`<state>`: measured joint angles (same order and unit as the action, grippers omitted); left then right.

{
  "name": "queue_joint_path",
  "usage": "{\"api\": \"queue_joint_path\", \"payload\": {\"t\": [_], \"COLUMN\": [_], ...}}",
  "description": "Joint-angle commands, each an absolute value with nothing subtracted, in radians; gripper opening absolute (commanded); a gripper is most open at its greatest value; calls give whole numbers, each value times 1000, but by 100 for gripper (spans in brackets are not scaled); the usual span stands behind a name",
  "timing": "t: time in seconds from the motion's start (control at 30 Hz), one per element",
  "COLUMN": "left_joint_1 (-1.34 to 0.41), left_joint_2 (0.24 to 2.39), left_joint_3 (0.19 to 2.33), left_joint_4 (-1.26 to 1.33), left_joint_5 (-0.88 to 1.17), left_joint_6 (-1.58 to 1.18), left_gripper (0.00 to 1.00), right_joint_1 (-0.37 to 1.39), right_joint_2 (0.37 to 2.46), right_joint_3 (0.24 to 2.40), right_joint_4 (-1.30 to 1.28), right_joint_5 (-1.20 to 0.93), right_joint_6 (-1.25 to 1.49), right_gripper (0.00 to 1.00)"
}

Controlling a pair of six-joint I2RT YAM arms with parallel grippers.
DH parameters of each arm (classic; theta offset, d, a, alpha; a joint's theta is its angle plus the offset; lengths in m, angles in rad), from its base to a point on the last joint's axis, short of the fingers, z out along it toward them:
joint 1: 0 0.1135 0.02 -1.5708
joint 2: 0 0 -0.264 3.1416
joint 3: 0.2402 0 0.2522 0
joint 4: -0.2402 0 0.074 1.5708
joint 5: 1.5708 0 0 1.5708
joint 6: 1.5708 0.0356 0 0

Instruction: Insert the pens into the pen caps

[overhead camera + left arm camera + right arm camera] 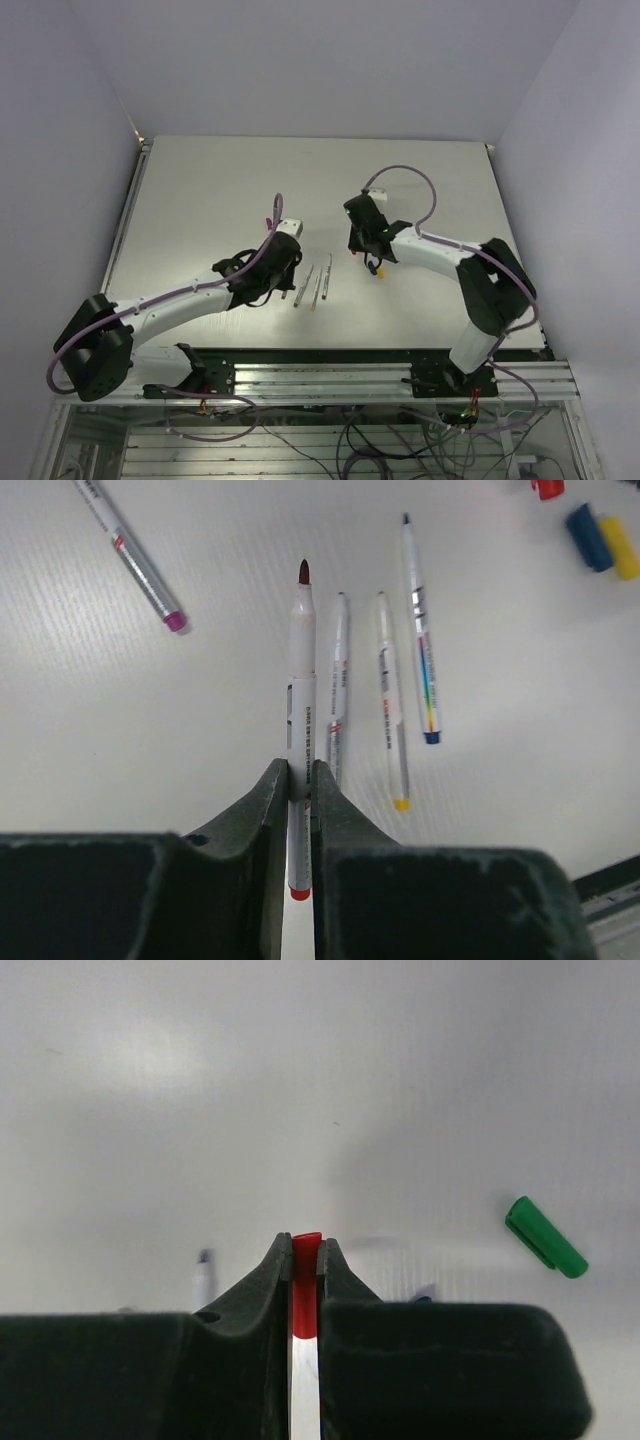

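Observation:
My left gripper (300, 770) is shut on a grey pen (301, 670) with a dark red tip pointing forward and a red end behind the jaws. Three more pens lie to its right: one close beside it (338, 680), a yellow-ended one (390, 710) and a blue-ended one (420, 630). A magenta-ended pen (130, 555) lies at the upper left. My right gripper (306, 1245) is shut on the red pen cap (306, 1265). A green cap (545, 1236) lies to its right. Blue (588, 537) and yellow (620, 547) caps lie together.
In the top view the left gripper (283, 278) and right gripper (362, 250) work near the middle of the white table (200, 190), with loose pens (317, 287) between them. The table's near edge meets a metal rail (330, 375).

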<state>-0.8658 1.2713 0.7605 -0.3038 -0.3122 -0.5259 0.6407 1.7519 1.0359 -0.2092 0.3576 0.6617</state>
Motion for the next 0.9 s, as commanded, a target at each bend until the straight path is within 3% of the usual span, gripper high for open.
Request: {"api": "queue_joint_path", "payload": {"t": [0.0,0.37,0.63,0.87], "left_joint_1": [-870,-869,-870,-870], "left_joint_2": [1196,1156,1167,1156], "left_joint_3": [738,729,742,713], "left_joint_4": [-187,21,85,158], "left_joint_5": [-218,-93,-65,-18], "left_joint_6": [-498,-479,-480,-503], "left_gripper": [7,7,7,7], "right_joint_1": [638,650,653,652], "right_joint_2": [1593,1285,1236,1180], "right_joint_3": [1042,866,965,873], "right_joint_4": [-132,206,78,195], "right_joint_5": [315,191,123,90], "right_joint_6": [584,493,464,484], "right_gripper": [0,0,0,0]}}
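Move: The left hand holds the red pen; the red cap in the right hand is about 15 cm right, 10 cm ahead and 5 cm below it. A grey pen lies 3 cm right of the left hand and level with it, a rainbow pen 8 cm right and 2 cm ahead, both some 9 cm down. From the right hand, the held pen is 15 cm left, 10 cm back, 5 cm up; the blue cap is 4 cm right, 4 cm back, 3 cm down. Right arm raises its red cap about 23 cm, tipping up; left arm's pen rises rightward towards it. ##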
